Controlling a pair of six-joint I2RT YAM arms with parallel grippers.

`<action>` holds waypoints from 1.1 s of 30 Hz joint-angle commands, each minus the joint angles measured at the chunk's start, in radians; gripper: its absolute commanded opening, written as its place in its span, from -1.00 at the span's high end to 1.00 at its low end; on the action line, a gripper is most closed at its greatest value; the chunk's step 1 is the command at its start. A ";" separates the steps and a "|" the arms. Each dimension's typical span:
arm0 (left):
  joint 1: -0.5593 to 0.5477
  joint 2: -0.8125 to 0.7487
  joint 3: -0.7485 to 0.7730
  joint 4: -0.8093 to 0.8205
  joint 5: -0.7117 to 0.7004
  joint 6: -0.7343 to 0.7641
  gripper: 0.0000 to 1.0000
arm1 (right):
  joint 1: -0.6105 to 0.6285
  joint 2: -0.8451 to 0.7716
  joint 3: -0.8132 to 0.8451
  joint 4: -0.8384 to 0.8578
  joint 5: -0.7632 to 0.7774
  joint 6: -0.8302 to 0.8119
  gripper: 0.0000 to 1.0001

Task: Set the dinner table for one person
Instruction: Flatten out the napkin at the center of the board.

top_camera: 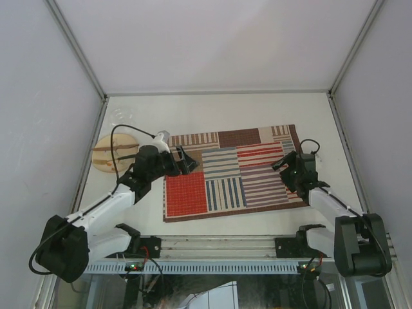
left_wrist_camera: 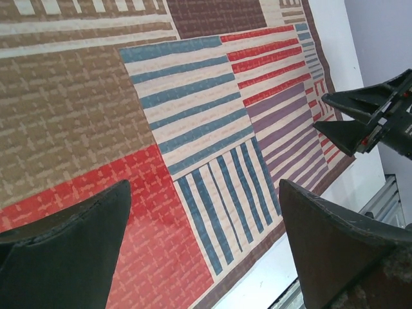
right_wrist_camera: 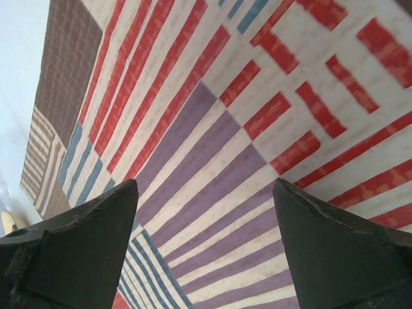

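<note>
The dinner table (top_camera: 212, 109) is a wide white top with a striped patchwork placemat (top_camera: 232, 172) lying flat at its middle. My left gripper (top_camera: 187, 159) hovers open over the mat's left edge, nothing between its fingers. In the left wrist view it (left_wrist_camera: 205, 193) looks down on the red and blue-striped patches (left_wrist_camera: 193, 116). My right gripper (top_camera: 281, 162) stands open over the mat's right edge, also empty. From its own wrist it (right_wrist_camera: 206, 187) sees the purple and red stripes (right_wrist_camera: 212, 129). The right gripper (left_wrist_camera: 320, 111) shows at the far side in the left wrist view.
A round wooden plate (top_camera: 109, 154) with brown utensils across it lies left of the mat, behind my left arm. Something faint and clear (top_camera: 122, 116) stands beyond it. Aluminium rails (top_camera: 219, 247) run along the near edge.
</note>
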 commanded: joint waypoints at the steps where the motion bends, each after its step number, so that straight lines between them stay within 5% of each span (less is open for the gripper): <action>1: 0.004 0.034 0.061 0.012 -0.020 -0.040 -1.00 | 0.052 -0.038 -0.016 0.040 0.027 0.006 -0.71; 13: 0.013 0.245 0.171 -0.044 -0.055 -0.114 -1.00 | 0.194 -0.014 -0.062 0.086 0.061 0.062 -0.70; 33: 0.034 0.227 0.168 -0.081 -0.050 -0.096 -1.00 | 0.406 0.234 -0.041 0.277 0.066 0.188 -0.69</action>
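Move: The napkin lies almost flat. Its middle is some 17 cm left of my right hand, roughly level with it and about 1 cm below the fingertips; the purple-striped patch is about 7 cm left and 3 cm back, and the right hem about 9 cm to the right, straight across. From my left hand, open over the brown patch, the napkin's middle lies about 16 cm right, 3 cm back and 11 cm below. With the fingers still spread and low on the cloth, I drag my right hand about 10 cm left over the purple stripes towards the napkin's middle, at constant height, pushing the fabric along and turning the wrist some 10 degrees counter-clockwise. Meanwhile my open left hand sinks about 4 cm and eases 3 cm forward, tipping downward, and remains over the brown patch. ##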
